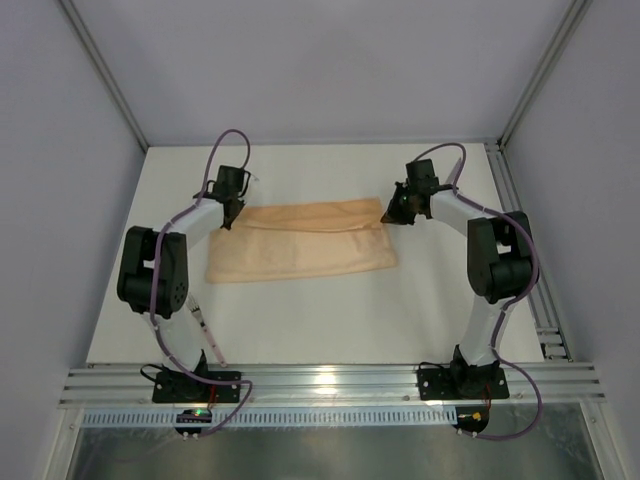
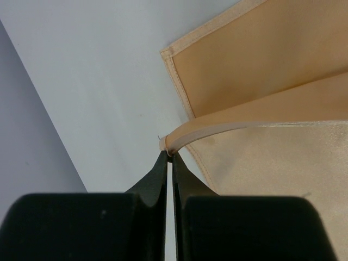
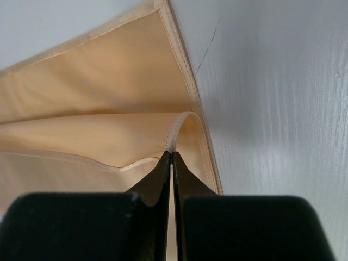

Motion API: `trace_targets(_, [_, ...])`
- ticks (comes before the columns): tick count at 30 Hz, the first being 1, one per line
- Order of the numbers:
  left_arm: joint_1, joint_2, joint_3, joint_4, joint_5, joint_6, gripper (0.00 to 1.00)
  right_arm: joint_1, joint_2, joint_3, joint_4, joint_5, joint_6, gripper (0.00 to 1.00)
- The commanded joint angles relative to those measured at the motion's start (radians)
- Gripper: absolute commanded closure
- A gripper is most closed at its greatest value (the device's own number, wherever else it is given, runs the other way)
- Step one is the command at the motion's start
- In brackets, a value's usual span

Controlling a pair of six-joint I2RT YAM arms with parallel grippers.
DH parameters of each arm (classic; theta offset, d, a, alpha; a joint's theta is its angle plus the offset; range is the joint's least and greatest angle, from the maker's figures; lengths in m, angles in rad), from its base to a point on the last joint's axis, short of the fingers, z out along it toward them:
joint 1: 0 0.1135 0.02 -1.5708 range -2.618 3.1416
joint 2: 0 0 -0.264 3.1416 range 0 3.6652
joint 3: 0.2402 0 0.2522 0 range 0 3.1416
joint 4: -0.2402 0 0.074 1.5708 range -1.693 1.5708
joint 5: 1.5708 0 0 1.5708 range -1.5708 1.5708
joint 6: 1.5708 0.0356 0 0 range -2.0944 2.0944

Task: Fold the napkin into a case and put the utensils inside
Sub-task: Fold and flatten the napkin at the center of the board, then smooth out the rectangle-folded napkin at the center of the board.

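Observation:
The peach-orange napkin (image 1: 305,248) lies partly folded across the middle of the white table, its upper layer lifted toward the far edge. My left gripper (image 1: 231,213) is shut on the napkin's far left corner; the left wrist view shows the hem (image 2: 179,138) pinched at my fingertips (image 2: 170,155). My right gripper (image 1: 397,214) is shut on the far right corner; the right wrist view shows the hem (image 3: 176,128) pinched at my fingertips (image 3: 172,154). The lower layer (image 3: 81,92) lies flat beneath. A utensil lies on the table beside my left arm.
The white table (image 1: 320,320) is walled by pale panels on the left, right and back. An aluminium rail (image 1: 330,382) runs along the near edge by the arm bases, and another (image 1: 535,300) runs down the right side.

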Motion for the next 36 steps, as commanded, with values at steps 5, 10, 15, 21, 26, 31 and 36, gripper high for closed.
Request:
trace_targets(5, [0.009,0.021,0.042,0.052,0.009,-0.026,1.0,-0.005,0.039,0.065,0.036,0.016,0.031,0.96])
trace_targets(10, [0.017,0.057,0.086,0.063,0.024,-0.047,1.0,-0.007,0.075,0.114,0.042,0.003,0.064,0.84])
trace_targets(15, [0.028,0.096,0.104,0.066,0.039,-0.062,0.87,-0.007,0.128,0.152,0.048,-0.03,0.08,0.73])
trace_targets(21, [0.043,0.099,0.112,0.081,0.056,-0.084,0.66,-0.007,0.137,0.172,0.074,-0.009,0.093,0.64])
trace_targets(26, [0.052,0.11,0.143,0.066,0.055,-0.095,0.59,-0.008,0.157,0.244,0.059,0.017,0.102,0.53])
trace_targets(31, [0.077,0.076,0.177,0.003,0.085,-0.121,0.56,-0.013,0.18,0.37,-0.024,0.057,0.058,0.46])
trace_targets(36, [0.109,-0.106,0.096,-0.135,0.249,-0.162,0.56,-0.013,0.067,0.242,-0.082,0.131,-0.068,0.46])
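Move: Both hands still pinch the napkin's free edge low over the lower layer. For the left hand, the lower layer's far left corner lies about 6 cm ahead, 3 cm left and 3 cm below; the near left fold corner is some 15 cm back and 3 cm left. For the right hand, the far right corner lies about 8 cm ahead, 2 cm left and 2 cm below, and the knife 11 cm ahead and 17 cm right. Both hands carry the pinched edge forward towards the napkin's far edge, some 2 cm on the left and 3 cm on the right while easing down 1 to 2 cm, and their fingers open on the way to lay the edge down and let it go. With fingers open, the right hand then runs about 5 cm farther forward while rising about 5 cm and tipping up slightly, while the left goes on a bit under 2 cm, draws back about 1 cm and lifts some 2.5 cm, turning about 10 degrees. ##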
